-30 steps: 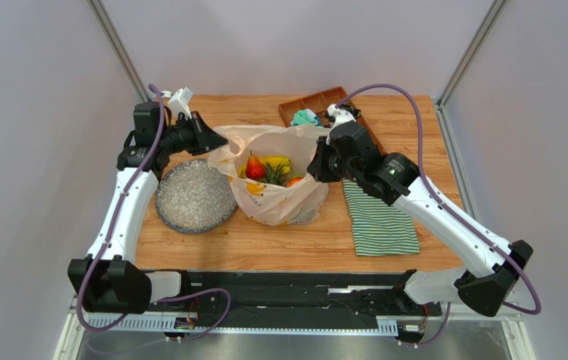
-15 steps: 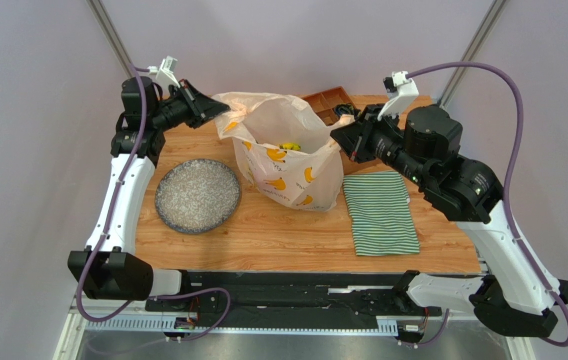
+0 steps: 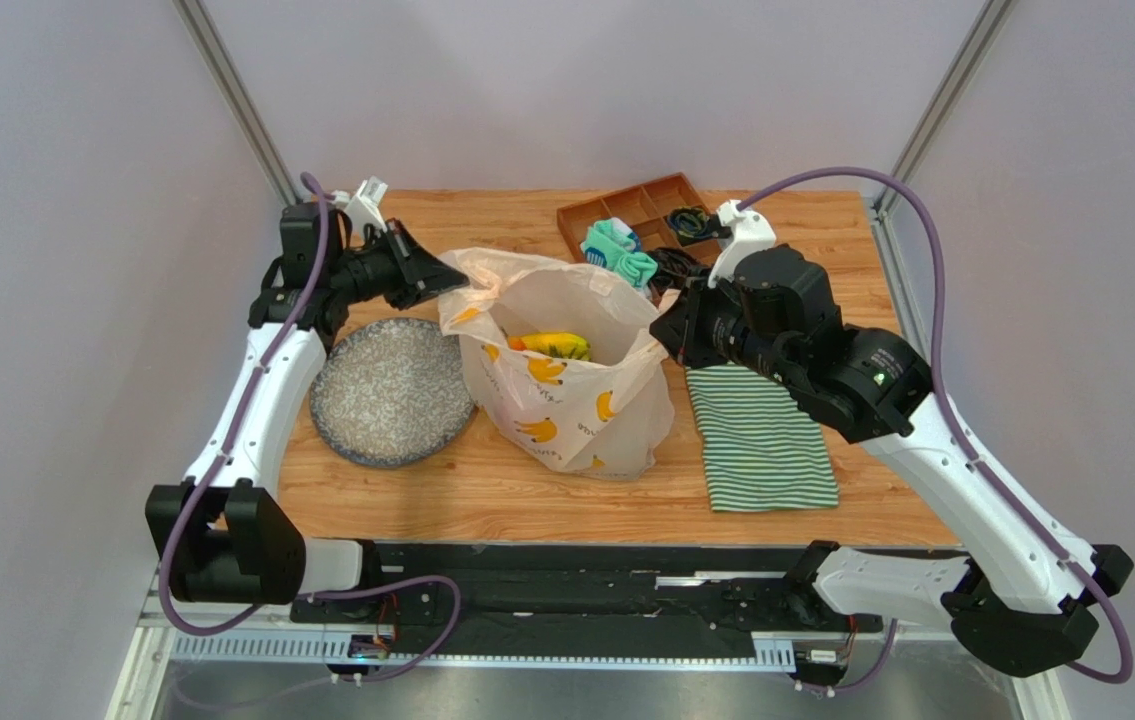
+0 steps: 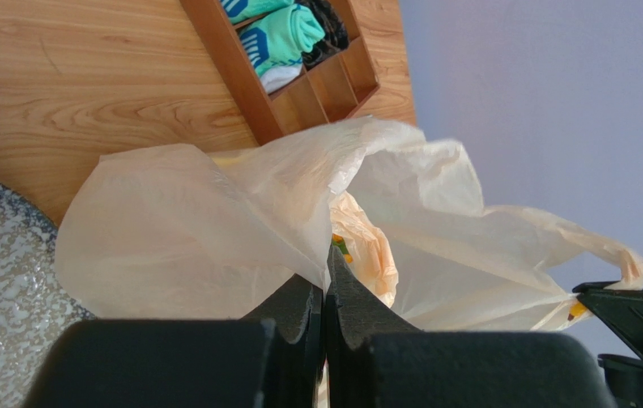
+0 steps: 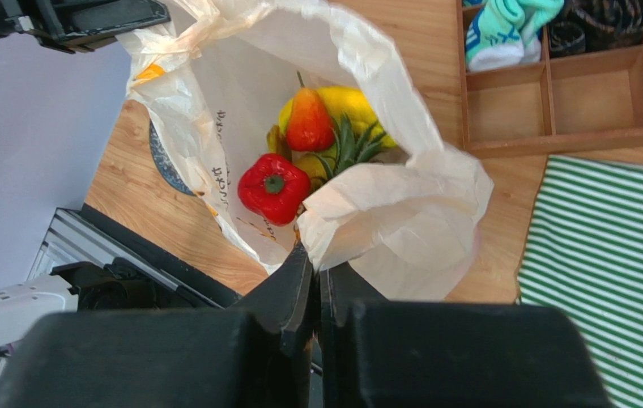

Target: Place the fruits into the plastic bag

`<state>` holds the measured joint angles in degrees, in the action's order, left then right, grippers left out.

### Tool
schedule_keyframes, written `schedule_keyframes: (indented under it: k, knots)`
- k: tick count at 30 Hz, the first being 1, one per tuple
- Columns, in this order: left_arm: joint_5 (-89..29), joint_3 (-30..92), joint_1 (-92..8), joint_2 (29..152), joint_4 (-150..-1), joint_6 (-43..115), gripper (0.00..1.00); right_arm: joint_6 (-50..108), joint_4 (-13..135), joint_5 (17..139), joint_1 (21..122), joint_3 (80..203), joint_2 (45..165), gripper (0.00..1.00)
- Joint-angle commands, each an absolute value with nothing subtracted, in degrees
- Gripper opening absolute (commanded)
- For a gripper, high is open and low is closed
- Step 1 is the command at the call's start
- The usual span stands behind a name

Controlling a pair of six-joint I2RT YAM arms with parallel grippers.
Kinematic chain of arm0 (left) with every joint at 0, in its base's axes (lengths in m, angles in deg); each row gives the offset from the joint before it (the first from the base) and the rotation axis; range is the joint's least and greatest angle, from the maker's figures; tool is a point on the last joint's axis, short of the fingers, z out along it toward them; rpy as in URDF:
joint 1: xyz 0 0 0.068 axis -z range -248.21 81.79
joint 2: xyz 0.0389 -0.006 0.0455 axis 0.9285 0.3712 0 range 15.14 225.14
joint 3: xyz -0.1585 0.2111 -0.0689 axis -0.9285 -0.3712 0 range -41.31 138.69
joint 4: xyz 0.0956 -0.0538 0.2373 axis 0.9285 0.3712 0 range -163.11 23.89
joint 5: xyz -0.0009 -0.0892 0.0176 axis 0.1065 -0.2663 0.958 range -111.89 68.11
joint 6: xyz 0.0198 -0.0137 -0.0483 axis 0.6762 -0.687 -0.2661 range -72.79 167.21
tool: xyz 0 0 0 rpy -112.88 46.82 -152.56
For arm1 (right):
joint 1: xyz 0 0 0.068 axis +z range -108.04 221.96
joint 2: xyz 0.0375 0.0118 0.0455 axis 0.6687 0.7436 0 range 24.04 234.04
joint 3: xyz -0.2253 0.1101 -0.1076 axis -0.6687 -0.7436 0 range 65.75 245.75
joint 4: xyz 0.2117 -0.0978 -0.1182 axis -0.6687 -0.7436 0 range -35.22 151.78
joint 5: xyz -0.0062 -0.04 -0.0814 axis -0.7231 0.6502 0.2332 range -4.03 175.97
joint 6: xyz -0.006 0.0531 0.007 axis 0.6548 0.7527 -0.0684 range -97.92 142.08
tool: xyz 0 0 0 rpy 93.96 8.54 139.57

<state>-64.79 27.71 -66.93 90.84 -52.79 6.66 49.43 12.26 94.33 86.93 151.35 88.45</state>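
Note:
The cream plastic bag [image 3: 566,393] with banana prints stands mid-table, its mouth held open between my two grippers. My left gripper [image 3: 453,279] is shut on the bag's left rim, seen in the left wrist view [image 4: 326,255]. My right gripper [image 3: 659,333] is shut on the right rim, seen in the right wrist view [image 5: 317,255]. Inside the bag [image 5: 401,212] lie the fruits: a red round one [image 5: 273,187], a red-orange pear-like one [image 5: 309,123], a yellow one [image 5: 346,104] and a green pineapple crown [image 5: 352,144]. The top view shows yellow fruit [image 3: 551,345] in the mouth.
A grey speckled plate [image 3: 385,393] lies left of the bag. A green-and-white striped cloth [image 3: 758,438] lies to its right. A wooden compartment tray [image 3: 648,210] at the back holds teal [image 3: 618,248] cloth bundles and black [image 3: 696,225] coiled cables.
Both arms raised the bag by its rims half a second ago and have now lowered it somewhat, mouth still held open. Both grippers stayed shut on the rims.

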Motion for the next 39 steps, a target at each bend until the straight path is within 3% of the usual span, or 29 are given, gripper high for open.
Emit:
schedule_keyframes:
  k: [1,2,3,4,5,7,11,14,20,25,28,33,39]
  knots:
    - [-66.46,27.60,-67.33,87.03,-49.21,15.92,0.13,50.29,12.38,95.37,86.96,150.83,86.98,0.17]
    - [-65.85,27.77,-67.33,86.07,-48.33,17.32,0.33,50.12,12.47,95.03,86.96,150.91,86.89,0.23]
    - [-65.32,27.86,-67.33,85.37,-48.15,17.85,0.45,49.77,12.47,94.59,86.96,151.00,86.80,0.30]
    - [-64.79,28.13,-67.33,84.75,-47.88,18.38,0.56,49.68,12.47,94.58,86.96,151.53,86.54,0.49]
    - [-63.22,28.39,-67.33,83.44,-47.36,19.43,0.72,49.42,12.38,94.32,86.96,151.79,86.45,0.60]
    - [-61.28,29.18,-67.33,82.03,-46.74,20.40,0.90,48.54,12.21,93.70,86.96,153.01,86.10,0.85]
    - [-54.00,29.53,-67.33,77.47,-46.91,22.07,0.93,46.69,10.19,95.28,86.96,156.35,85.39,0.98]
    - [-49.51,29.97,-67.59,76.57,-46.83,22.69,0.95,44.93,8.17,97.66,85.74,159.60,86.79,1.00]
    - [-48.79,32.35,-71.54,80.52,-46.65,21.90,0.96,44.32,10.97,80.91,68.88,160.50,90.13,1.00]
    - [-48.35,32.61,-74.36,78.87,-45.43,23.91,0.96,44.49,13.52,75.60,55.69,157.78,90.15,1.00]
    - [-46.78,31.56,-74.28,74.14,-44.46,26.63,0.96,43.53,14.49,78.13,51.38,154.44,86.03,1.00]
    - [-43.26,25.25,-74.27,63.14,-44.89,30.33,0.97,40.72,18.79,94.83,50.31,144.70,77.15,1.00]
    - [-41.15,17.24,-74.27,51.71,-42.88,33.41,0.98,38.43,32.76,102.57,50.40,122.64,64.31,1.00]
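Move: Both closed grippers still pinch opposite sides of the open plastic bag's rim. The bag's middle lies roughly 13 cm to the left hand's right, 9 cm back and 15 cm down; the grey plate is about 12 cm to that hand's left, 5 cm back and 28 cm below. From the right hand the bag's middle is some 12 cm left, 3 cm ahead and 20 cm down, the striped towel about 16 cm right, 2 cm ahead, and the wooden tray about 28 cm ahead, 3 cm right, both some 33 cm below. Both grippers spread wide and let go of the bag's rim almost together, then the left hand backs off and rises, swings left over the plate's side and draws back again, ending about 10 cm back, 10 cm left and 8 cm up, its fingers tipping up some 30 degrees and turning counter-clockwise. The right hand lifts about 5 cm, arcs forward and right away from the bag, then sinks and eases back while still going right, some 19 cm in all, turning clockwise about 30 degrees. ##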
